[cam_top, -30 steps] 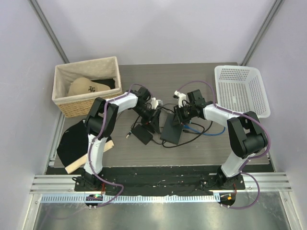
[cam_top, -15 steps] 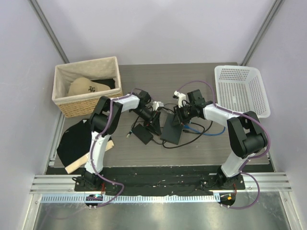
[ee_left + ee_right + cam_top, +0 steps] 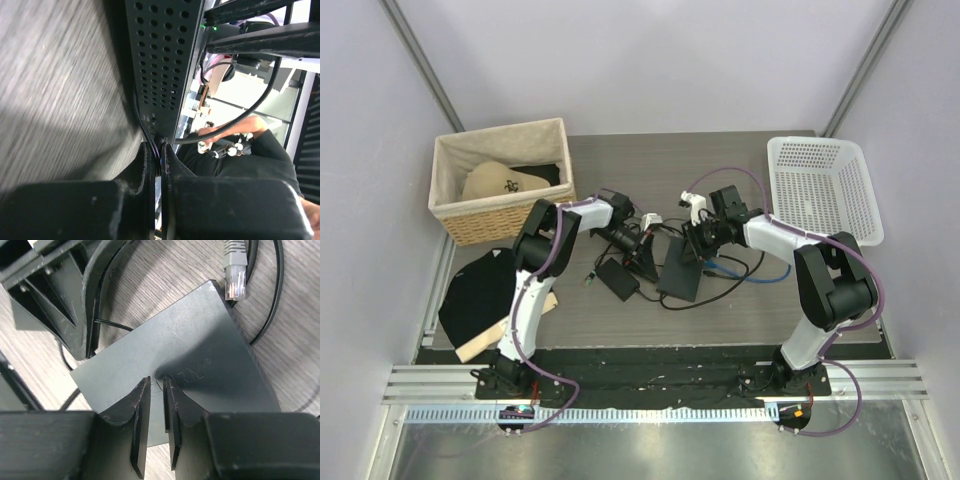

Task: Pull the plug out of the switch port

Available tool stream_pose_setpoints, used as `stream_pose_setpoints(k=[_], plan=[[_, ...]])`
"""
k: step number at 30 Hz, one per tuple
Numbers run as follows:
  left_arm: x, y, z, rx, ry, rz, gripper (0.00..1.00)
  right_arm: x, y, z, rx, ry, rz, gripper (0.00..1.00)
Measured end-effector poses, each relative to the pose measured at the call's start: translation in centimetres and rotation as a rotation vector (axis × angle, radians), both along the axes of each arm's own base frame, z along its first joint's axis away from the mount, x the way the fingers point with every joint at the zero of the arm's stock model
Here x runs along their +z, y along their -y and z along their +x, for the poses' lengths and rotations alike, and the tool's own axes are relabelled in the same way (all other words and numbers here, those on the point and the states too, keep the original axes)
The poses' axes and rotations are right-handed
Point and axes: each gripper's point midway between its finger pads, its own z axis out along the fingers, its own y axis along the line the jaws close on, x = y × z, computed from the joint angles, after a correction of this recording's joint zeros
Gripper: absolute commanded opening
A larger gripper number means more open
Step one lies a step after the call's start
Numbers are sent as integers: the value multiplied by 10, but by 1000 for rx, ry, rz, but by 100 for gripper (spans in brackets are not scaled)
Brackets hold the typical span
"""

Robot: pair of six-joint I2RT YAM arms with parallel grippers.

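Observation:
The flat black switch (image 3: 678,276) lies mid-table. My left gripper (image 3: 642,248) is at its left edge, jaws shut on a thin black cord (image 3: 146,131) that runs along the switch's perforated side (image 3: 160,60). My right gripper (image 3: 157,382) stands on the switch's top face (image 3: 200,355), jaws a narrow gap apart with nothing between them. The blue cable (image 3: 730,268) curls right of the switch. A clear connector with a grey boot (image 3: 235,270) lies on the table with its tip by the switch's corner, outside any socket. I cannot see the switch port itself.
A black adapter brick (image 3: 617,279) sits left of the switch amid black cords. A wicker basket (image 3: 500,190) stands at back left and a white plastic basket (image 3: 825,185) at back right. A black cloth (image 3: 475,300) lies on a wooden board at front left.
My left gripper has slid along the switch's left edge and its jaws have closed on the cord. The right arm has not moved; the switch has shifted slightly right.

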Motion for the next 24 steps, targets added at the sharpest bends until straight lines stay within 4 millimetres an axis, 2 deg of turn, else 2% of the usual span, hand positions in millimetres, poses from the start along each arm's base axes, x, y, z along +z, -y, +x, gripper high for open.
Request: stream_pose_setpoints(k=[4,9,11,24], plan=[[1,3,1,-3,-10,-31,0,4,-4,-6,102,103,-81,25],[1,12,6,11,-4,-52,0,5,-20,-53,327,186,-157,24],[-1,15,8,13,0,-58,0,-2,-20,-62,369,186,-186,24],[-2,25,22,4,0,-96,0,-5,-17,-51,413,258,-230,19]])
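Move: The plug sits at the switch's back-left corner, right at the left hand's shut tips: about 1 cm back, 1 cm right and 1 cm lower. From that hand the switch's middle is some 4 cm ahead and 6 cm right, the adapter box 9 cm left and level. From the right hand, low over the switch's middle (1 cm left, 2 cm below), the plug corner lies 6 cm back and 6 cm left, a loose network plug 7 cm ahead and 4 cm left. Still pinching the thin black lead beside the port, the left hand carries on about 2 cm forward and 2 cm right with the switch. Meanwhile the right hand comes off the top of the switch, swings briskly some 6 cm back and a little left towards the plug end, twisting about 25 degrees counter-clockwise, then sinks onto the top there and creeps 1 cm forward, its narrow gap hardly changed. ##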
